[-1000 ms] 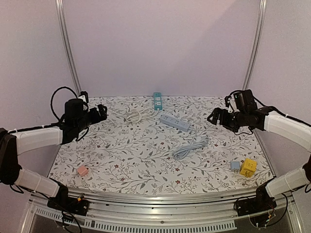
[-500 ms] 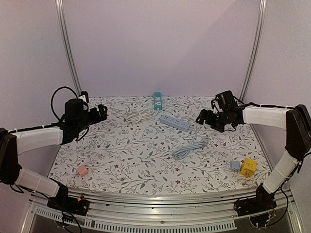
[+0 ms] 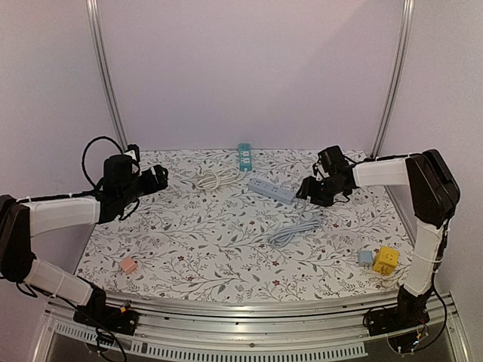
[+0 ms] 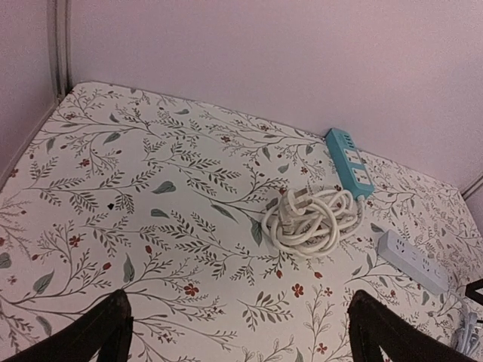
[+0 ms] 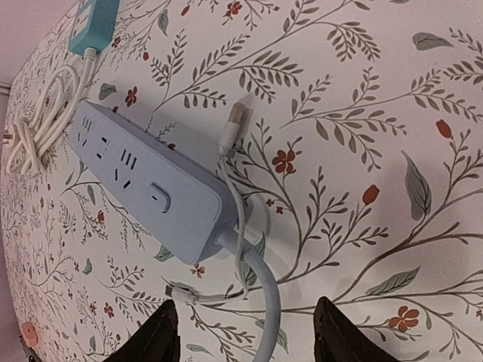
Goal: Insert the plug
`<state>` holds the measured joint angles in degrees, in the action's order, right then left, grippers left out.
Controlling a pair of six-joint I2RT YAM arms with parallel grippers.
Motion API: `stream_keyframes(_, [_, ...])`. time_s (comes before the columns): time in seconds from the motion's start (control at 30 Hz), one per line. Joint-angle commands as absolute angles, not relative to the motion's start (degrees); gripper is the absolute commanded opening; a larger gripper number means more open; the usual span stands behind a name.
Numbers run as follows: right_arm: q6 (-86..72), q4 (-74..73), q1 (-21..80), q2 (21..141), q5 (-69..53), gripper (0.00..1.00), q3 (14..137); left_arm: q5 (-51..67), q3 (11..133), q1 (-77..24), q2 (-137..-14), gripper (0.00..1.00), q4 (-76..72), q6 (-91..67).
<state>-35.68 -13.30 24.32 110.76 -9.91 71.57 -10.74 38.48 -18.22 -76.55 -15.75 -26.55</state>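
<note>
A grey-blue power strip [image 3: 272, 190] [image 5: 143, 181] lies at the back middle of the table, its thick grey cord [image 5: 264, 302] running to a loose coil [image 3: 296, 228]. A white coiled cord [image 3: 216, 179] [image 4: 313, 219] with a plug on top lies left of it, beside a teal power strip [image 3: 244, 157] [image 4: 349, 160]. My right gripper [image 3: 306, 188] [image 5: 249, 339] hovers at the grey strip's cord end, jaws apart on either side of the thick cord, gripping nothing. My left gripper [image 3: 160, 177] [image 4: 238, 347] hangs open at the back left, short of the white coil.
A thin white USB lead [image 5: 235, 128] is draped over the grey strip's cord end. A yellow adapter [image 3: 386, 259] and a small blue one [image 3: 365, 257] sit front right. A pink adapter [image 3: 128, 265] sits front left. Metal posts stand at the back corners.
My right arm has swung left from the table's right side to the grey strip's cord end, and its jaws have narrowed. The left arm has hardly moved.
</note>
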Motion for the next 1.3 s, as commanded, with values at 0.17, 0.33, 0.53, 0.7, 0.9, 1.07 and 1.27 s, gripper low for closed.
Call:
stream_keyframes(0.17, [-35.5,-15.8,24.7,114.3,-15.3,0.42,73.8,-10.7,39.5,-18.2,-77.5,0.99,-15.4,-25.8])
stream_keyframes(0.33, [-35.6,-16.9,25.5,114.5,-15.7,0.31,73.6,-10.7,39.3,-18.3,-76.5,0.99,-15.0,-26.0])
stream_keyframes(0.53, [-35.6,-18.3,27.4,113.2,-15.9,0.08,73.6,-10.6,39.3,-18.2,-76.4,0.99,-15.1,-26.1])
stream_keyframes(0.7, [-37.2,-19.0,29.9,109.7,-15.2,0.08,72.0,-10.5,39.2,-18.2,-76.2,0.99,-15.1,-26.1])
stream_keyframes(0.9, [-41.8,-18.5,33.3,106.7,-18.6,0.08,68.7,-10.5,39.1,-18.3,-75.9,0.99,-15.0,-26.1])
stream_keyframes(1.07, [-44.9,-17.8,35.8,104.5,-18.6,0.10,64.3,-10.4,38.9,-18.2,-75.8,0.99,-15.1,-26.2])
stream_keyframes(1.27, [-48.1,-17.7,37.7,100.7,-18.2,0.11,60.2,-10.3,38.9,-18.2,-75.8,0.99,-15.2,-26.3])
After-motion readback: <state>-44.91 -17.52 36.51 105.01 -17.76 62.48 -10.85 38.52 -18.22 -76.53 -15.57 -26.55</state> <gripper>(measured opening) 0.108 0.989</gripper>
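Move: The grey cable where it leaves the grey power strip runs between the right hand's open fingers, about 2 cm back, 1 cm left and 2 cm below. From this hand the strip's middle is some 11 cm left and 4 cm ahead, a thin white cord about 3 cm ahead and 3 cm left, and the cable bundle roughly 11 cm back and 4 cm left. From the left hand, that cable is about 46 cm to the right, 1 cm ahead and 14 cm below. The grey cable gets pinched near the strip as the right hand sinks about 2 cm, easing back and left, and shuts its part-open fingers. Keeping its grip, the hand then draws the cable back some 10 cm and left 5 cm, low over the table with a slight rise and dip; the fingers tip some 15 degrees further downward. ##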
